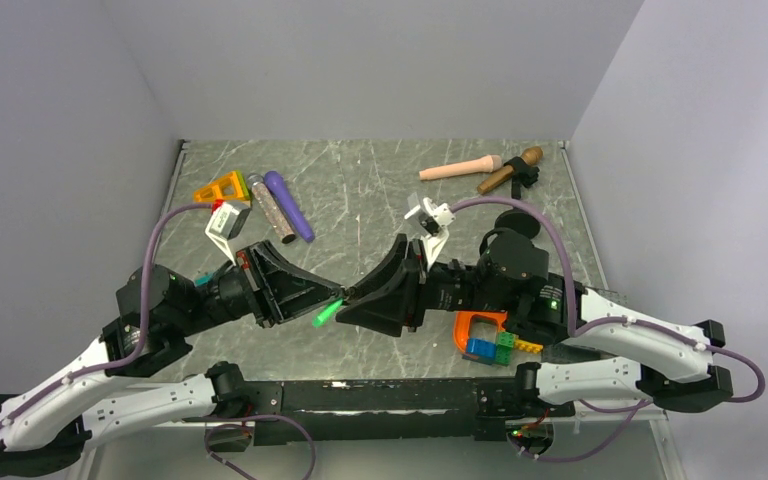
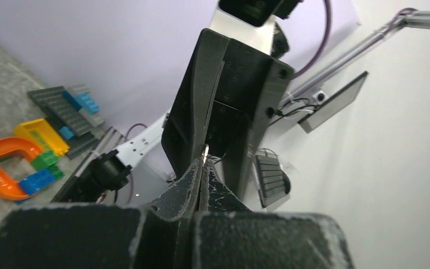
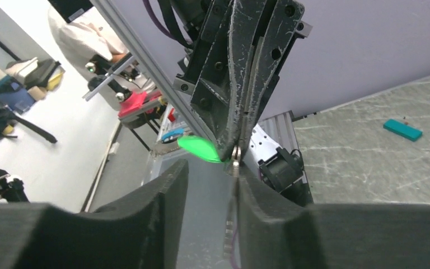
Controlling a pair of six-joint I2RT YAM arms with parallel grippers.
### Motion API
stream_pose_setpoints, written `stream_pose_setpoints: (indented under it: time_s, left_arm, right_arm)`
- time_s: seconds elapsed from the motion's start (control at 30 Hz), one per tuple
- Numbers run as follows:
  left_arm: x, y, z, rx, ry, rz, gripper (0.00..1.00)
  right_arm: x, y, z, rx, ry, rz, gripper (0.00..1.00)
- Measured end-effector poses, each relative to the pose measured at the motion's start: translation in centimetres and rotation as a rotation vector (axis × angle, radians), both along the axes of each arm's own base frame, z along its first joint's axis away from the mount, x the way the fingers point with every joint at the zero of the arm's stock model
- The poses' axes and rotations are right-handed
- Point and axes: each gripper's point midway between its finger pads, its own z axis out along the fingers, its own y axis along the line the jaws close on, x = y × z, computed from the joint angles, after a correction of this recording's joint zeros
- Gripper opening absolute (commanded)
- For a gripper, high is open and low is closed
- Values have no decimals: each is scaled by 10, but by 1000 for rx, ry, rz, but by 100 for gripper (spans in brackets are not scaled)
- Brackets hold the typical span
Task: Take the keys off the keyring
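Above the table's near middle, my left gripper (image 1: 333, 297) (image 2: 204, 168) is shut on the thin metal keyring (image 2: 206, 151) (image 3: 235, 154). The bright green key (image 1: 325, 314) (image 3: 199, 148) hangs from the ring beside the left fingertips. My right gripper (image 1: 352, 300) (image 3: 210, 168) faces it tip to tip and stands open, with the ring's edge close to its right finger (image 3: 257, 190) and a clear gap to the other finger. The teal key (image 3: 403, 129) lies loose on the marble table, off the ring.
An orange horseshoe piece with coloured blocks (image 1: 485, 338) lies by the right arm. At the back left lie an orange triangle (image 1: 222, 188), a glittery tube (image 1: 225, 222) and a purple tube (image 1: 290, 205). Back right hold a peach handle (image 1: 460, 170) and a brown tool (image 1: 510, 170).
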Motion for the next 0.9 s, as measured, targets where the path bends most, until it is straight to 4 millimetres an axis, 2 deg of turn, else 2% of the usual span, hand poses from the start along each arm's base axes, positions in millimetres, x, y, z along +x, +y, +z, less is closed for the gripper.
stream_pose_setpoints:
  time_s: [0.13, 0.37, 0.53, 0.67, 0.83, 0.9]
  left_arm:
    - [9, 1, -9, 53, -4, 52, 0]
    - [11, 2, -16, 89, -16, 69, 0]
    - [12, 1, -20, 105, -15, 73, 0]
    - [9, -1, -32, 151, 0, 52, 0]
    - [8, -4, -37, 169, 5, 38, 0]
    - [8, -5, -37, 169, 4, 34, 0]
  right_arm:
    - [1, 4, -6, -22, 4, 0, 49]
    - [4, 5, -14, -50, 11, -20, 46]
    - [8, 4, -16, -63, 3, -44, 53]
    - [17, -9, 1, -17, -24, -110, 63]
    - [20, -38, 30, 73, -54, -171, 66]
    - [21, -43, 36, 90, -57, -183, 68]
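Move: The keyring sits right at the left hand's closed tips, about 1 cm to their right, with the green tag swung out roughly 2 cm back and 1 cm left of those fingertips. From the right hand, whose fingers are already parted, the keys dangle about 1 cm ahead and 2 cm below. The keyring lies about 1 cm ahead and 1 cm left of the right hand, and the tag some 3 cm left and 1 cm back. Sinking a little at first with its fingers spreading wider, the right hand then turns back and draws off to its right and up, about 5 cm each way, with a slight forward drift, away from the keyring. The left hand keeps its pinch on the ring and lowers it some 4 cm, its tips drooping about 10 degrees. ##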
